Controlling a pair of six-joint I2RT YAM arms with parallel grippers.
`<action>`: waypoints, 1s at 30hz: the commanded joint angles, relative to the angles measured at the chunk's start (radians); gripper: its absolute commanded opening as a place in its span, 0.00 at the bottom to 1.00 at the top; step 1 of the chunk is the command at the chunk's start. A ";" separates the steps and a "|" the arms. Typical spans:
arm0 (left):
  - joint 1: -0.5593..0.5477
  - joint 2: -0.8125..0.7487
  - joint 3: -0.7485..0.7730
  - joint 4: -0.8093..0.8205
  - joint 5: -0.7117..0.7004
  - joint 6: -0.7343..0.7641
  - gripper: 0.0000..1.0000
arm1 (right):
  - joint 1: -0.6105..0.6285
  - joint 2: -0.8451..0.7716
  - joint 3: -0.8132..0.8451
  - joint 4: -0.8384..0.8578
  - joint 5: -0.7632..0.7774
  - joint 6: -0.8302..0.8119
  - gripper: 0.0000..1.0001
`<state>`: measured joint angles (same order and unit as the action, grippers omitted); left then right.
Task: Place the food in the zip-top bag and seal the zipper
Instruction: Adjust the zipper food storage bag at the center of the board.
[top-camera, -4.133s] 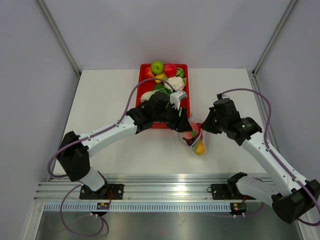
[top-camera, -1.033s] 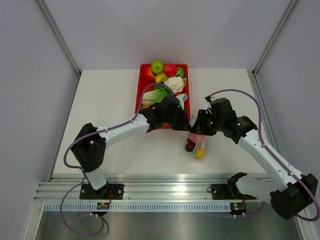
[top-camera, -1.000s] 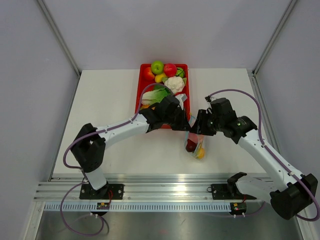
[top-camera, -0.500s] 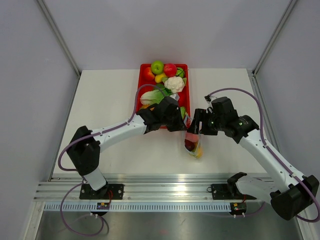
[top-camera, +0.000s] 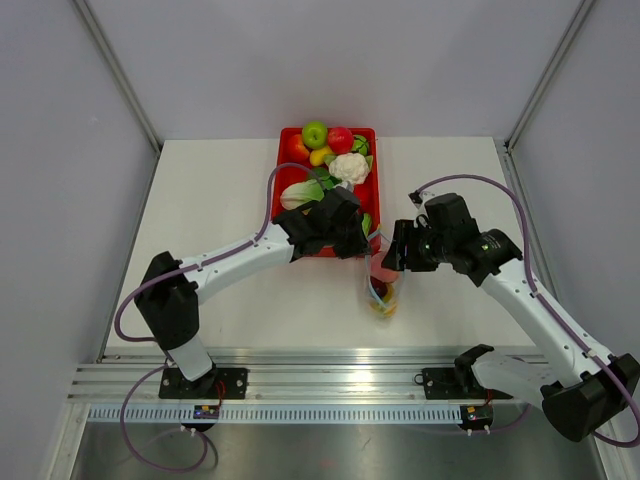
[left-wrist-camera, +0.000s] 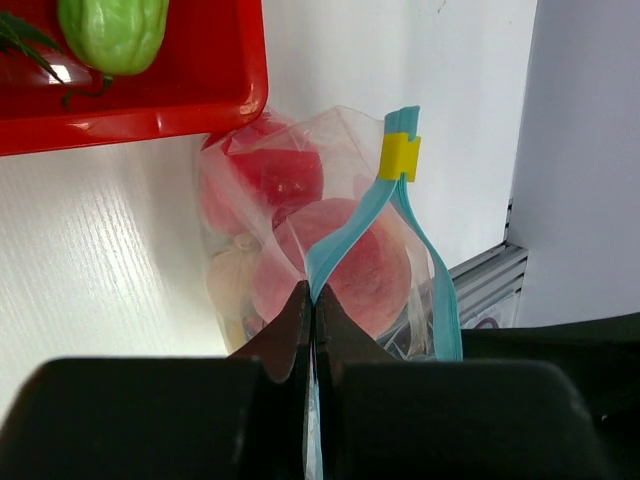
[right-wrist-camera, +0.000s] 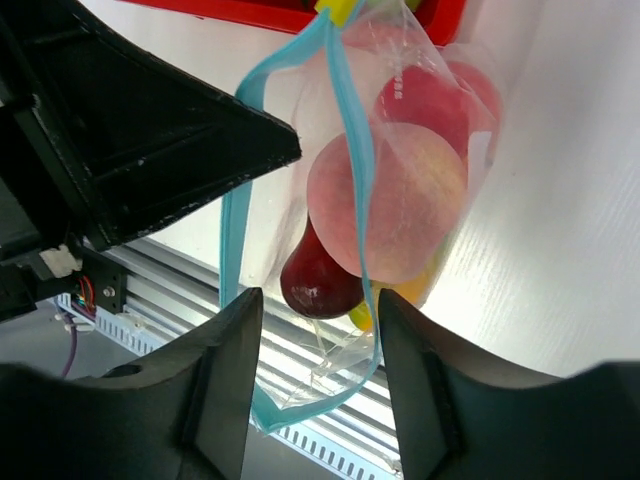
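Note:
The clear zip-top bag (top-camera: 381, 290) hangs just off the red tray's near right corner, with a pink peach (right-wrist-camera: 385, 205), a dark red fruit (right-wrist-camera: 320, 282) and other food inside. My left gripper (top-camera: 366, 238) is shut on the teal zipper (left-wrist-camera: 345, 230) at one end of the mouth, pinching the strip between its fingertips (left-wrist-camera: 297, 305). A yellow slider (left-wrist-camera: 399, 157) sits at the strip's far end. My right gripper (right-wrist-camera: 318, 330) stands open beside the bag, with the zipper's loop lying between its fingers. More food, including a cauliflower (top-camera: 349, 166) and a green apple (top-camera: 315, 133), lies in the tray.
The red tray (top-camera: 279, 172) stands at the back middle of the white table, its near edge under my left wrist. A green chayote (left-wrist-camera: 112, 32) lies in its corner. An aluminium rail (top-camera: 330, 380) runs along the table's near edge, below the bag.
The right gripper's fingers have spread wider around the bag's mouth. The bag has shifted slightly left and toward the near edge, still hanging from the left gripper.

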<state>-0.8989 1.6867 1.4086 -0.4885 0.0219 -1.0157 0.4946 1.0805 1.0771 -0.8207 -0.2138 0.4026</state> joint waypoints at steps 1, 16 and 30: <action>-0.006 -0.038 0.020 0.024 -0.062 -0.041 0.00 | 0.006 -0.024 0.003 -0.021 0.051 0.014 0.56; -0.020 -0.165 -0.221 0.350 0.131 0.153 0.80 | 0.005 0.047 -0.055 0.118 0.143 -0.065 0.00; 0.281 -0.375 -0.307 0.277 0.464 0.656 0.92 | 0.005 -0.129 -0.189 0.273 -0.105 -0.363 0.00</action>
<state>-0.6170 1.3346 1.1019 -0.2188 0.3737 -0.5350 0.4953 1.0210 0.9207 -0.6312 -0.2340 0.1471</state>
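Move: The right hand stands open astride the bag's right lip, which lies about 1 cm to its right and 2 cm below; the yellow slider is some 6 cm ahead and 4 cm left, and the peach about 3 cm left, 1 cm back and 7 cm below. The left hand already pinches the bag's left lip, directly between its fingers; the red box's middle lies about 16 cm ahead, 9 cm left and 14 cm below it. The right hand shuts its open fingers on the bag's right lip while sinking and easing slightly right, then carries the pinched lip a little forward and back again, ending about 2 cm lower with the fingertips tilting up a little and turning counter-clockwise. The left hand first keeps its pinch, then opens wide and lets go of the left lip, backs off some 3 cm towards the base, and swings left, up and forward away from the bag to the near edge of the red box, ending about 9 cm to the left and 6 cm higher, its fingers tipped up by roughly 25 degrees. ##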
